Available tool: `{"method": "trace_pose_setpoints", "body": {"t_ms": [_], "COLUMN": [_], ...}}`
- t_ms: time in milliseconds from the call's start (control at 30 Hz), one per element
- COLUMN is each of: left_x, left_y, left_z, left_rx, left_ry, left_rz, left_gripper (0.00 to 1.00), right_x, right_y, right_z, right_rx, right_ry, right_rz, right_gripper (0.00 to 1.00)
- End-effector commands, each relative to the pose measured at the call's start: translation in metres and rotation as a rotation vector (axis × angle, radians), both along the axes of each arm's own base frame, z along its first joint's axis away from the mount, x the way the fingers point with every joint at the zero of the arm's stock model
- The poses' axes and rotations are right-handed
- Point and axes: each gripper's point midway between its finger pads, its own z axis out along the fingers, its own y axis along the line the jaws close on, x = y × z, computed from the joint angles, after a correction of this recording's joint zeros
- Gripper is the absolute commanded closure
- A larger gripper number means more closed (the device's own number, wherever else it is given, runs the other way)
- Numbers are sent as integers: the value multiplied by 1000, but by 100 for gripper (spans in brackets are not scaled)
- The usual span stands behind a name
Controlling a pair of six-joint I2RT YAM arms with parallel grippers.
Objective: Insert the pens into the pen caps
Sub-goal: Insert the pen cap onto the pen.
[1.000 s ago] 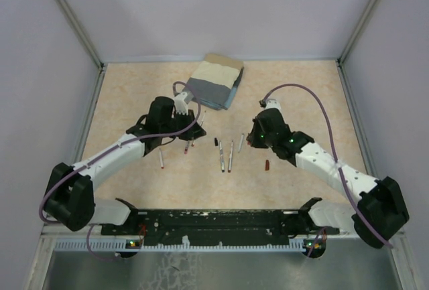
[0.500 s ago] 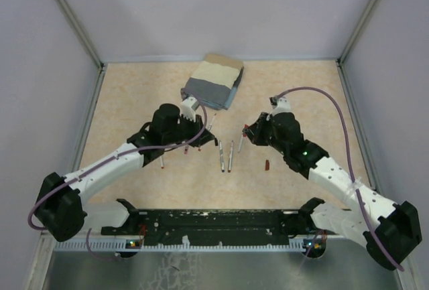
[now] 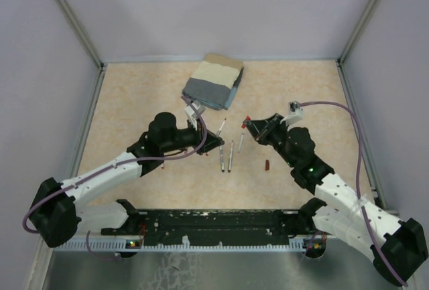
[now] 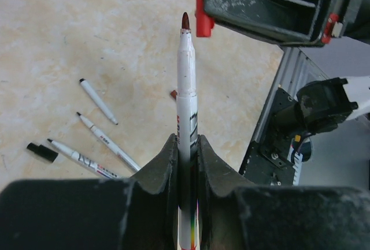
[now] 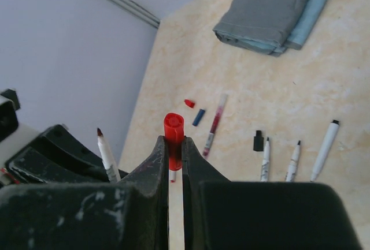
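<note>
My left gripper (image 3: 213,140) (image 4: 187,146) is shut on a white pen (image 4: 186,88) with a dark red tip, lifted above the table and pointing at the right gripper. My right gripper (image 3: 252,128) (image 5: 173,149) is shut on a red pen cap (image 5: 173,133) (image 4: 203,4), also lifted. In the left wrist view the pen tip sits just left of the cap, still a few centimetres away from it. Three loose pens (image 3: 226,157) lie on the table below, with a black cap (image 5: 258,141) beside them. A blue cap (image 5: 198,117), another red cap (image 5: 189,103) and a red-stained pen (image 5: 215,123) lie further left.
A folded grey-beige cloth (image 3: 213,81) lies at the back centre. A dark brown-red cap (image 3: 267,165) rests on the table under the right arm. The black rail (image 3: 221,223) between the arm bases runs along the near edge.
Both grippers have risen from the table and swung toward each other at the centre. The pen tip and the red cap now face each other across a gap.
</note>
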Motion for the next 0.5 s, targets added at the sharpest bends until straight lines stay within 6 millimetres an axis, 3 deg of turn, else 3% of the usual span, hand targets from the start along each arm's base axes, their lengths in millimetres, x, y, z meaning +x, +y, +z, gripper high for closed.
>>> {"method": "trace_pose_setpoints", "body": {"t_ms": [0,467], "left_x": [-24,-45], "left_y": [-13,-29], "left_z": [29,28], "left_rx": [-111,-131], "left_ry": [-103,-96], "left_rz": [-157,-316], "left_gripper": [100,100], "right_x": [2,-2], "right_y": [-7,-13], "right_z": [63,85], "right_rx": [237,349], "right_ry": [-167,-250], "right_rz": [-47,-56], "right_gripper": [100,100]}}
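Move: The left hand holds the white pen tip outward, and the red cap in the right fingers is about 10 cm to its right, 5 cm farther forward and 4 cm higher. Counted from the right hand, that white pen lies roughly 9 cm left and 3 cm back, near its height. On the table some 20 cm below the left hand lie the near marker, 8 cm ahead and 2 cm right, and the dark-ended pen, 14 cm ahead and 10 cm right. The left hand keeps its grip on the white pen and draws back about 4 cm, shifting some 2 cm right and 2 cm up while it turns about 15 degrees clockwise, which swings the pen's tip rightward in front of the right gripper. Meanwhile the right hand, still pinching the red cap, lifts almost straight up by 5 cm, rolling its left side up about 15 degrees and tipping its fingers slightly upward, with neither gripper opening. ##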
